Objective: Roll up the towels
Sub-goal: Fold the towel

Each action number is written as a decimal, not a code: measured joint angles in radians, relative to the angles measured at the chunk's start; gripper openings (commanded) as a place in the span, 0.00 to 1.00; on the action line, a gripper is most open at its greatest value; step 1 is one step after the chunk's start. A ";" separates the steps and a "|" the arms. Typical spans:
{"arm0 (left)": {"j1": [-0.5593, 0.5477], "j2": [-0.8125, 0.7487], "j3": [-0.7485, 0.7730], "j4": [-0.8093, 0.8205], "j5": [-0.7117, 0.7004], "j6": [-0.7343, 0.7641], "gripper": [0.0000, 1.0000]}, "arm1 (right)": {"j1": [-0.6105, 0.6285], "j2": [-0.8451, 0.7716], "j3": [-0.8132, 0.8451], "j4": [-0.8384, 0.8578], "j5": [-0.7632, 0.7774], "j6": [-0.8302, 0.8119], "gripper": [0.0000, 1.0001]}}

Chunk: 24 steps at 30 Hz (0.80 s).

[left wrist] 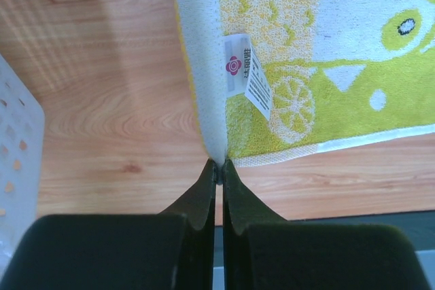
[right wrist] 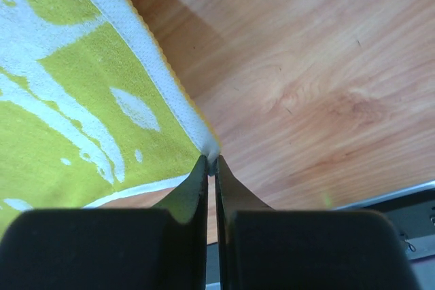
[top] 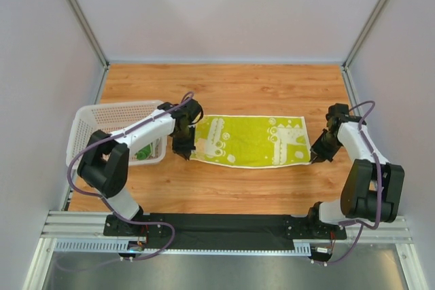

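Observation:
A lime-yellow towel (top: 250, 140) with white prints lies spread flat on the wooden table. My left gripper (top: 183, 155) is shut on its near left corner (left wrist: 216, 154), the white border pinched between the fingertips. My right gripper (top: 314, 158) is shut on the near right corner (right wrist: 209, 153). A white care label (left wrist: 246, 76) shows near the left edge. A bit of green cloth (top: 143, 153) lies inside the basket; I cannot tell whether it is the other towel.
A white mesh basket (top: 109, 119) stands at the table's left side, just left of my left arm. The black base rail (top: 217, 225) runs along the near edge. Grey walls close in the sides and back.

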 measured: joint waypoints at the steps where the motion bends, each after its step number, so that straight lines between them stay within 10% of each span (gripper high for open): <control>1: 0.000 -0.006 0.000 -0.011 0.008 0.000 0.00 | 0.000 -0.014 0.000 -0.018 0.000 0.004 0.00; 24: 0.120 0.125 0.364 -0.202 0.068 0.054 0.00 | -0.002 0.243 0.382 -0.119 -0.054 0.012 0.00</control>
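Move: Each hand holds a near corner of the yellow-green towel, about 5 cm above the table. The towel's far left corner lies some 14 cm ahead of the left hand and 2 cm to its right; its far right corner lies about 14 cm ahead of the right hand and 2 cm to its left. The white basket's middle is roughly 23 cm left of the left hand and 8 cm ahead, with the rolled green towel about 14 cm left and 2 cm ahead. Keep both grippers shut on the near corners and carry the near edge up and over the towel together: ease back about 1 cm while rising, then swing forward towards the far edge. End with the left hand about 6 cm farther forward and as much higher, the right about 7.5 cm forward and 3.5 cm higher, fingers still pointing down. ##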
